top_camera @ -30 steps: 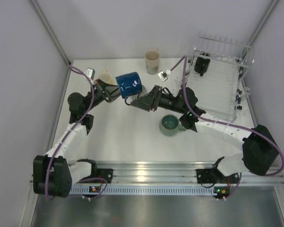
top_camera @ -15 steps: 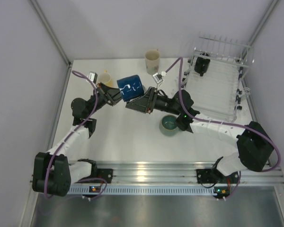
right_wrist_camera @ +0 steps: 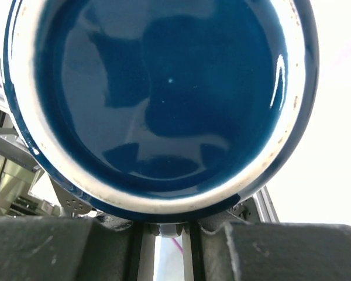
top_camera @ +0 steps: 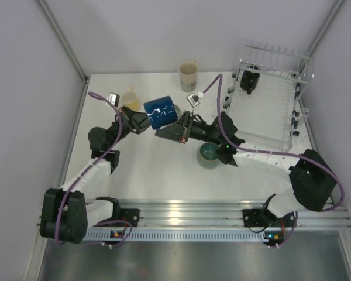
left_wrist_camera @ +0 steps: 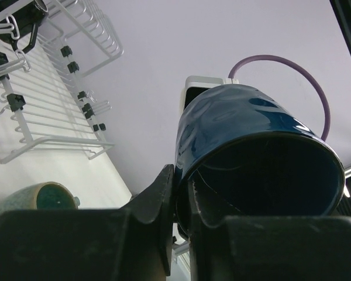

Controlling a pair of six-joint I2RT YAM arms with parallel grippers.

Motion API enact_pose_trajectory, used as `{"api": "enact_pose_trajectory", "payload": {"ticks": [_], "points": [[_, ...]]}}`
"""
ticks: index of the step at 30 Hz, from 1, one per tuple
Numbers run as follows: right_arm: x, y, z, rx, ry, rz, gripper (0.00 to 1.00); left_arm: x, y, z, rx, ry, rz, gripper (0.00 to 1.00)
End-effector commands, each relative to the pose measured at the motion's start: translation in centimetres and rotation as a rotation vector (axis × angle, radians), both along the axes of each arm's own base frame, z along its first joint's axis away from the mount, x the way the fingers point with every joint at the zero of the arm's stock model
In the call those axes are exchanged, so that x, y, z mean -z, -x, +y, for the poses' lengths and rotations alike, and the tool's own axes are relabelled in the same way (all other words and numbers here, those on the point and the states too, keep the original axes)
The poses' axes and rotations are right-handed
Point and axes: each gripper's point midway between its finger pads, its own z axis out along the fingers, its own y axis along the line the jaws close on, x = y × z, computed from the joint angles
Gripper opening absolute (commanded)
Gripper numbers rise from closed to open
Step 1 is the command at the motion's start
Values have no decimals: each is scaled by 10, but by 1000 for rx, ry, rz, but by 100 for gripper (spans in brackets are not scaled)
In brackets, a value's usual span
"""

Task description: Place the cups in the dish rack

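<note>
A dark blue cup (top_camera: pixel 161 111) hangs on its side above the table between my two arms. My left gripper (top_camera: pixel 144 119) is shut on its rim, one finger inside the mouth and one outside (left_wrist_camera: pixel 181 181). My right gripper (top_camera: pixel 175 124) meets the cup's base from the right. Its jaws stand nearly together under the base (right_wrist_camera: pixel 164 225), closed on a small part that sticks out there. The dish rack (top_camera: pixel 272 111) stands at the back right with a black cup (top_camera: pixel 249 79) in its far corner. On the table are a teal-green cup (top_camera: pixel 209 154), a yellow cup (top_camera: pixel 129 96) and a cream cup (top_camera: pixel 188 75).
The right forearm lies just beside the teal-green cup. Purple cables loop above both wrists. Walls close the table on the left, back and right. In the left wrist view the dish rack (left_wrist_camera: pixel 47 111) and the teal-green cup (left_wrist_camera: pixel 38 198) show to the left.
My right gripper has moved left up to the blue cup's base and closed its jaws. My left gripper has carried the cup slightly toward me, still shut on the rim.
</note>
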Motion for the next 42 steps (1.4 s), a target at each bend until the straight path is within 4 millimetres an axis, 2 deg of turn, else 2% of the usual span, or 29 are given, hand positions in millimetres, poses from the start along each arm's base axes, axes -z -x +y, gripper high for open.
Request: {"api": "enact_pose_trajectory", "payload": {"ticks": [1,4,5,7,11,14,17,18,19,20,21,22,23,24,26,27,28,29,30,32,34,35,37,41,42], "points": [[-48,13,-8,1,-158,-90,0,-18,25,-3,43,0,-166,20],[-45,9,-13,31,-137,-95,0,-13,24,-3,35,-5,-162,32],[-50,8,-18,45,-141,-111,0,-14,24,-3,29,-4,-166,41],[-44,2,-22,77,-125,-104,0,-13,24,-3,25,-5,-168,43],[-46,-2,-35,111,-131,-112,0,-14,22,-3,18,-16,-178,47],[-43,-5,-43,135,-120,-112,0,-11,19,-3,9,-42,-166,57],[-41,-10,-52,176,-97,-126,0,-5,17,-3,-16,-81,-158,63],[-33,-17,-55,201,-63,-110,0,-6,16,-2,-30,-93,-160,69],[-34,-18,-60,219,-54,-124,0,2,12,-2,-43,-122,-138,73],[-32,-20,-64,233,-42,-125,0,1,13,-1,-60,-132,-145,77],[-21,-29,-70,264,1,-105,0,0,10,1,-82,-141,-142,92],[-25,-32,-81,300,7,-111,0,9,7,1,-94,-175,-111,98],[-18,-40,-90,348,49,-119,0,9,7,2,-101,-188,-112,98],[-11,-60,-109,448,85,-106,0,6,8,3,-108,-196,-119,98],[3,-73,-137,554,198,-109,0,15,5,4,-121,-234,-89,98],[2,-90,-160,655,230,-111,0,12,5,4,-126,-244,-96,98],[20,-95,-176,703,332,-91,0,17,4,4,-128,-269,-85,98],[24,-102,-189,753,376,-85,0,18,3,5,-134,-278,-84,98],[21,-115,-214,859,419,-76,0,16,4,5,-138,-284,-89,98],[42,-127,-245,963,556,-50,0,20,4,6,-140,-302,-87,98],[49,-137,-267,1046,638,-55,0,23,5,6,-141,-311,-85,98],[57,-142,-284,1102,691,-33,0,26,5,6,-136,-317,-74,98],[67,-149,-302,1157,787,-40,0,26,8,6,-132,-324,-82,98],[87,-166,-359,1366,987,-10,0,26,16,6,-117,-334,-88,98],[97,-173,-366,1383,1032,8,0,30,17,6,-116,-350,-78,98]]}}
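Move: My right hand is taking the blue cup to an open spot in the dish rack, some 26 cm ahead, 35 cm to the right and 25 cm lower. The black mug already racked is about 8 cm beyond that spot, level with it sideways; the green cup is 4 cm ahead of this hand, 19 cm right and 30 cm below. From my left hand, the blue cup's middle is about 5 cm right, 1 cm ahead and 2 cm up. I let go of the blue cup's rim with my left hand, opening it wide and easing it about 5 cm down, while my right keeps its pinch on the handle. After a brief hold, my right hand sweeps roughly 30 cm right, 15 cm forward and 13 cm down to the rack, swinging clockwise and rolling until its fingers point forward and slightly down. ##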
